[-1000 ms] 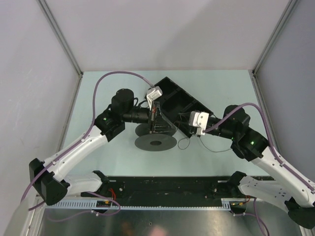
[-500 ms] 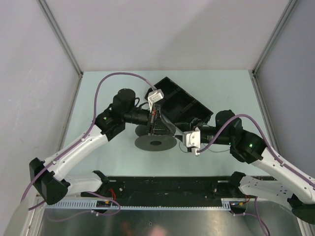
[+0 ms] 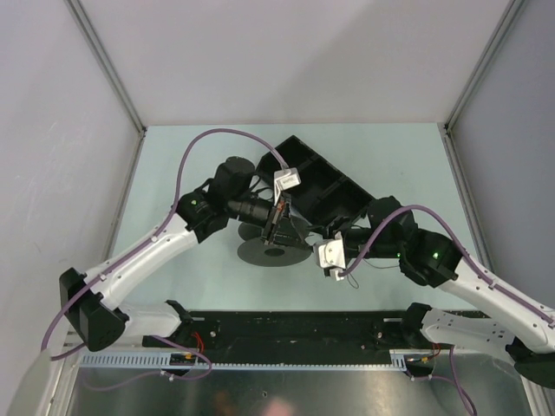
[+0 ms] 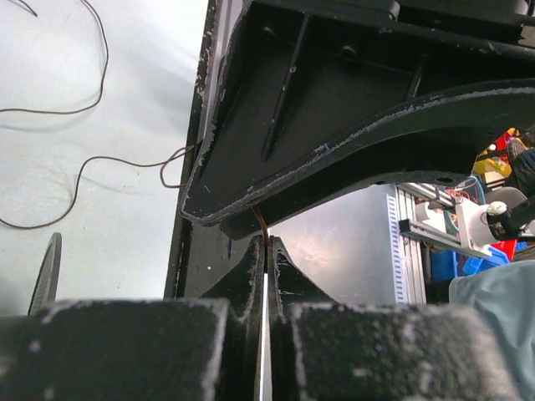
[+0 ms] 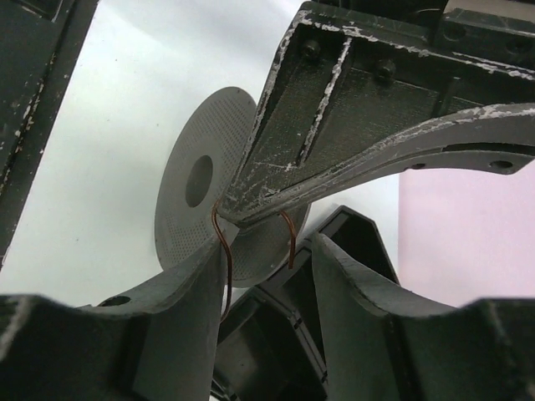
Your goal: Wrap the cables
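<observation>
The cable [image 4: 125,160] is a thin coppery wire that snakes over the pale table and runs up to my left gripper [image 4: 267,240], which is shut with the wire pinched at its tips. In the top view that left gripper [image 3: 276,227] hangs over the dark grey round spool [image 3: 273,251]. My right gripper [image 5: 269,244] stands open just right of the spool [image 5: 205,188]. A strand of the cable [image 5: 226,267] hooks over the black frame tip above the jaws. It runs down the left finger's inner face, and its other end dangles loose in the gap.
A black compartmented tray [image 3: 323,184] lies diagonally behind the spool, and its rim [image 5: 351,230] shows under the right fingers. Purple hoses [image 3: 195,156] arch over both arms. A black rail [image 3: 295,329] runs along the near table edge.
The right arm has swung left to the spool's right edge, and its jaws have opened wider. The left arm has shifted slightly toward the near edge, still shut on the cable.
</observation>
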Motion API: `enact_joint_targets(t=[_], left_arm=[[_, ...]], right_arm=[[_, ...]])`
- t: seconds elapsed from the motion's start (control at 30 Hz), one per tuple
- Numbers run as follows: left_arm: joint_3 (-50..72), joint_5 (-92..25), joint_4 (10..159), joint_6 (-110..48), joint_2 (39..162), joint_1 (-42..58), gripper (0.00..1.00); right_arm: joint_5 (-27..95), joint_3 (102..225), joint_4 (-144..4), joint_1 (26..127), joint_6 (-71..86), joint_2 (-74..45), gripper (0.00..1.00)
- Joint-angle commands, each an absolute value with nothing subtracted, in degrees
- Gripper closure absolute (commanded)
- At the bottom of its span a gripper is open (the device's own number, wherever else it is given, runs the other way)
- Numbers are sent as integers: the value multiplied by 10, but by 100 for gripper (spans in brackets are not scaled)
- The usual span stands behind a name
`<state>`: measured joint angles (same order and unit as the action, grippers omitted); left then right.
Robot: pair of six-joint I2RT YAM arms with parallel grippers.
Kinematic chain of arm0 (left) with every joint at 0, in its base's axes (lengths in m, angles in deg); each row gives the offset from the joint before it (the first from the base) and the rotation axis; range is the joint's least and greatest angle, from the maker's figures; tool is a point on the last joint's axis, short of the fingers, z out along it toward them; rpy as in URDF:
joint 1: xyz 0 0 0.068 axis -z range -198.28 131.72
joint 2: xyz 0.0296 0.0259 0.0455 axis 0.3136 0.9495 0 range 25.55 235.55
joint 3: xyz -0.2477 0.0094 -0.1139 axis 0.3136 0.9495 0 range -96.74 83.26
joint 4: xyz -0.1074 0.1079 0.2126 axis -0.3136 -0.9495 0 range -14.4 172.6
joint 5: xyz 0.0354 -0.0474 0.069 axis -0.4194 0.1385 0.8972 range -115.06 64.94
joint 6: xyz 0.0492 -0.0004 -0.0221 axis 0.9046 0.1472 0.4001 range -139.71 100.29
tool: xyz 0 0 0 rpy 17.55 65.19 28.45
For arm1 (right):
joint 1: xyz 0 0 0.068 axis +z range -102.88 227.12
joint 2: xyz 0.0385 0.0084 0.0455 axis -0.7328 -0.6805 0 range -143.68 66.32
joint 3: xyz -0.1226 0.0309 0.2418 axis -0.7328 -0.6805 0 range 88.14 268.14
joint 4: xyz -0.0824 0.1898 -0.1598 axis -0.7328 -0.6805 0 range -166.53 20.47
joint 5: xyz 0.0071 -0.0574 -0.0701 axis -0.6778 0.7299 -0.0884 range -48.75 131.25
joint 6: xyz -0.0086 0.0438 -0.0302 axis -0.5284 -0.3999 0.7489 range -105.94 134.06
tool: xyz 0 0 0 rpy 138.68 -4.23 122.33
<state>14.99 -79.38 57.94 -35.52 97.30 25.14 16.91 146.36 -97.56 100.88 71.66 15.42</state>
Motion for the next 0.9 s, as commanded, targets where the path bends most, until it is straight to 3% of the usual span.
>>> enact_joint_targets(t=[0.0, 0.33, 0.67, 0.87], left_arm=[[115, -791, 539, -323, 979, 257, 100], [104, -788, 521, -321, 992, 260, 100], [98, -784, 501, -317, 1003, 266, 100], [93, -778, 497, -321, 1008, 266, 100]], right_arm=[[183, 1493, -985, 1013, 737, 153, 53], [193, 1496, -998, 1019, 767, 145, 76], [211, 1501, -1014, 1030, 802, 137, 77], [219, 1501, -1021, 1042, 814, 139, 97]])
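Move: The brown cable, its two strands coming out of the left hand's shut fingertips, lies between the right hand's half-open fingers, about 1 cm to the left of that hand and level with it. From the left hand those strands are about 2 cm to the right. The grey spool, standing on its rim, is some 5 cm ahead, 10 cm left and 20 cm below the right hand; the black tray is about 24 cm ahead and 28 cm below it. The cable's two strands are pinched by the right hand, whose fingers close in steps from half open to nearly shut while it sinks about 2 cm and its tips dip slightly. The left hand keeps its shut grip on the cable and sinks alongside by about as much, its tips dipping some 5 degrees. ##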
